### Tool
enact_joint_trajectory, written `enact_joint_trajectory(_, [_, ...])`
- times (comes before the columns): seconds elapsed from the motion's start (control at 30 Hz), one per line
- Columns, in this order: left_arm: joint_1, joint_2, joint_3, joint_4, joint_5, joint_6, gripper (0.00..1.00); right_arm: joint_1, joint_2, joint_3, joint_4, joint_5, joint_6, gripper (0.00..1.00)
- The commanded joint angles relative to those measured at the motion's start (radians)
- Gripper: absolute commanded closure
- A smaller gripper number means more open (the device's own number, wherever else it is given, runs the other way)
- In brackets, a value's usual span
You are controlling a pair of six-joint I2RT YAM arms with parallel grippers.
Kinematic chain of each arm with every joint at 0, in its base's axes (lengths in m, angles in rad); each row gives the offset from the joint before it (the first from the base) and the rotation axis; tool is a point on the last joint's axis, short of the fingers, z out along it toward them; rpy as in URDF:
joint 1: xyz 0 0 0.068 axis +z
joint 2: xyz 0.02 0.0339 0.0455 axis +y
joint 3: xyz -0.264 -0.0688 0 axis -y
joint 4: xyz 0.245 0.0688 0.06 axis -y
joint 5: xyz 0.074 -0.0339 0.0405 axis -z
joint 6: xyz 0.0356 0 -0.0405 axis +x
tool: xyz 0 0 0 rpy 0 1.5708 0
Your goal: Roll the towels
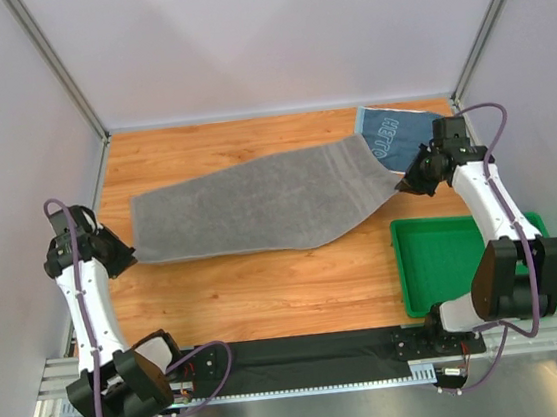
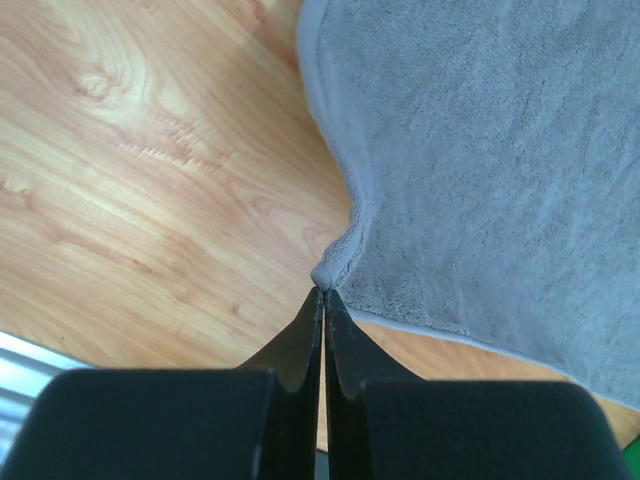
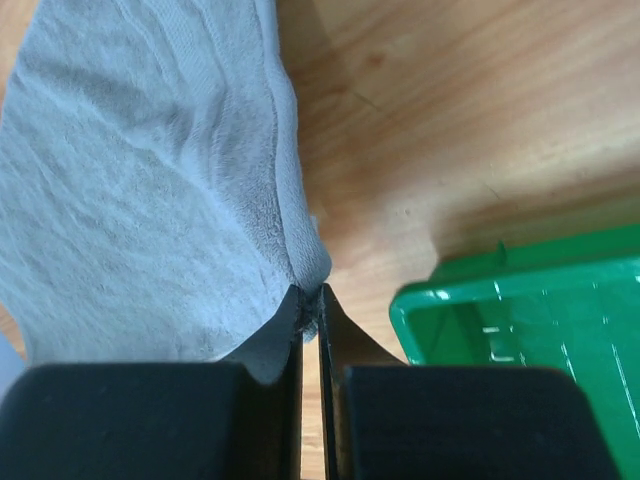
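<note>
A large grey towel [image 1: 258,203] is stretched across the wooden table, its held corners lifted. My left gripper [image 1: 129,254] is at the towel's near left corner. In the left wrist view its jaws [image 2: 323,293] are shut, pinching the bunched corner of the grey towel [image 2: 480,170]. My right gripper [image 1: 403,186] holds the towel's right tip. In the right wrist view that gripper [image 3: 312,297] is shut on a fold of the grey towel [image 3: 140,200]. A light blue towel [image 1: 406,132] with white lettering lies at the back right, partly under the grey one.
A green plastic tray [image 1: 446,262] stands at the near right, close beside my right gripper; its corner [image 3: 520,310] shows in the right wrist view. White walls and metal posts enclose the table. A black strip runs along the near edge [image 1: 305,351].
</note>
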Motion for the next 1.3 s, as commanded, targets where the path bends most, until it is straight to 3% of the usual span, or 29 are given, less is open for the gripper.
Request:
enact_joint_trajectory(0.0, [-0.003, -0.050, 0.061, -0.100, -0.032, 0.018, 1.00, 0.002, -0.084, -0.051, -0.052, -0.048, -0.009, 1.00])
enact_joint_trajectory(0.27, [-0.001, -0.158, 0.072, -0.182, -0.072, 0.020, 1.00, 0.001, -0.181, -0.122, -0.125, -0.069, -0.057, 1.00])
enact_joint_trajectory(0.4, [-0.003, -0.120, 0.076, -0.167, -0.077, 0.028, 1.00, 0.005, -0.138, -0.096, -0.112, -0.103, -0.064, 1.00])
enact_joint_trajectory(0.57, [-0.001, 0.028, 0.194, -0.174, 0.017, 0.026, 1.00, 0.005, 0.014, 0.046, -0.141, -0.110, -0.075, 1.00])
enact_joint_trajectory(0.8, [-0.001, 0.225, 0.344, -0.153, 0.001, 0.012, 1.00, 0.020, 0.262, 0.287, -0.187, -0.146, -0.067, 1.00])
enact_joint_trajectory(1.27, [-0.003, 0.529, 0.548, -0.127, -0.029, 0.008, 1.00, 0.059, 0.610, 0.735, -0.303, -0.115, -0.066, 1.00])
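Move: Each closed hand still holds a near corner of the gray towel about 13 cm above the table. From the left hand, the towel's far left corner is about 20 cm ahead and level with it sideways. From the right hand, the far right corner is some 22 cm ahead and 6 cm left. The blue towel is about 21 cm ahead and 5 cm right of the right hand, the green bin 15 cm back and 24 cm right, all about 13 cm down. Back first, then forward in one swing, both hands carry the held near edge towards the towel's far edge. The right draws back about 6 cm, then sweeps some 15 cm forward, nearly level, drifting left and turning slightly counter-clockwise. The left backs while rising 3 cm, then goes 11 cm forward and a little left, lowering at the end. Both keep their pinch and tip slightly downward. ##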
